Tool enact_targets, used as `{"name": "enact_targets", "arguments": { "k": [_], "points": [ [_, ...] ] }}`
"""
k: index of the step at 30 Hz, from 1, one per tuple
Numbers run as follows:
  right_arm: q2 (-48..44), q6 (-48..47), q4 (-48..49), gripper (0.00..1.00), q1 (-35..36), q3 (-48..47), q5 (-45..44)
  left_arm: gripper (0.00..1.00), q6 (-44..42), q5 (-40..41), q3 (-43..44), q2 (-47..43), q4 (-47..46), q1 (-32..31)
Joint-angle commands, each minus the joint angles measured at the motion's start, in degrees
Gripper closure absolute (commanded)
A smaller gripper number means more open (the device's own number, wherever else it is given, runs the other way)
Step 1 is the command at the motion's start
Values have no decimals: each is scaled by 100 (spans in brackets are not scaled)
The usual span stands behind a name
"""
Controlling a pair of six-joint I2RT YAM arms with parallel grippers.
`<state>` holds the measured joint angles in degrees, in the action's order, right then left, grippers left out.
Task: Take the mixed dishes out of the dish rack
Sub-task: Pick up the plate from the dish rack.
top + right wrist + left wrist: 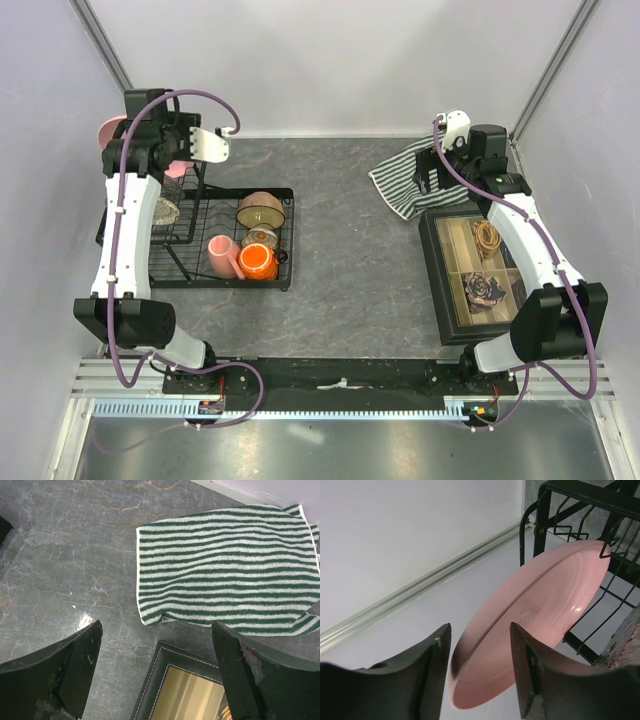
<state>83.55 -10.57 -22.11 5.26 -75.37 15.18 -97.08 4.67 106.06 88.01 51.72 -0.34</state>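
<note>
The black wire dish rack (pixel 190 272) stands at the left. A pink plate (pixel 545 595) leans on edge in its taller section (pixel 580 495), with a patterned oval dish (pixel 165 211) beside it. My left gripper (pixel 480 645) straddles the plate's upper rim, and a gap still shows on each side of the rim. In the tray section lie a tan-brown bowl (pixel 262 208), a small floral bowl (pixel 262 238), an orange mug (pixel 257 261) and a pink mug (pixel 221 256). My right gripper (pixel 156 645) hangs wide open and empty at the far right.
A green-and-white striped towel (pixel 225 565) lies at the back right. A dark compartmented box (pixel 475 275) sits under the right arm, its corner (pixel 165 690) below the right fingers. Grey walls close in on the left, back and right.
</note>
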Motion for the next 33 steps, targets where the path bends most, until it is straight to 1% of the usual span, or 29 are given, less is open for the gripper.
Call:
{"name": "enact_targets", "arguments": {
  "k": [1, 2, 3, 5, 6, 11, 17, 20, 24, 27, 33],
  "points": [
    [-172, -59, 338, 2, 2, 93, 47, 48, -329, 175, -103, -20, -154, 25],
    [-190, -51, 339, 2, 2, 102, 46, 51, -338, 201, -112, -3, -154, 25],
    [-207, -59, 356, 2, -7, 128, 46, 58, -338, 219, -112, -3, -154, 25],
    [-207, -68, 374, 2, 2, 146, 29, 62, -356, 210, -95, -3, -163, 25],
    [-207, -68, 374, 2, -7, 163, 20, 67, -356, 201, -94, -3, -163, 25],
    [-207, -60, 374, 2, -7, 207, 11, 74, -382, 184, -86, -64, -180, 25],
    [-190, -68, 400, 2, -7, 216, 11, 82, -663, 149, -68, -178, -391, 25],
    [-190, -77, 392, 2, -7, 242, 3, 87, -804, 61, -59, -231, -523, 25],
    [-199, -103, 400, 2, -7, 269, 3, 96, -944, -45, -68, -301, -777, 25],
    [-207, -112, 400, 2, 2, 269, -6, 98, -1023, -132, -24, -372, -901, 25],
    [-199, -112, 400, 2, 2, 286, 20, 98, -997, -361, 125, -521, -857, -28]
  ]
}}
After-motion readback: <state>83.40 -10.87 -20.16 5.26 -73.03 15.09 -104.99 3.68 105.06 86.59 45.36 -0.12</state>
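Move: The pink plate stands on edge in the dish rack's upper tier, its upper left rim already between the left hand's open fingers; its middle lies about 7 cm below, 5 cm to the right and 2 cm ahead of that hand. The patterned dish stands some 10 cm back, 3 cm right and 12 cm lower, the brown bowl roughly 20 cm right, 6 cm back and 28 cm below. From the right hand the plate is about 56 cm left, 2 cm ahead and 5 cm higher. The pink plate's rim is pinched between the left hand's fingers, which close from a bit over half open to nearly shut. The hand sinks barely half a centimetre while closing and holds about there, then rises about 3.5 cm, easing roughly 1 cm forward, while the fingers tip upward by some 5 degrees. ##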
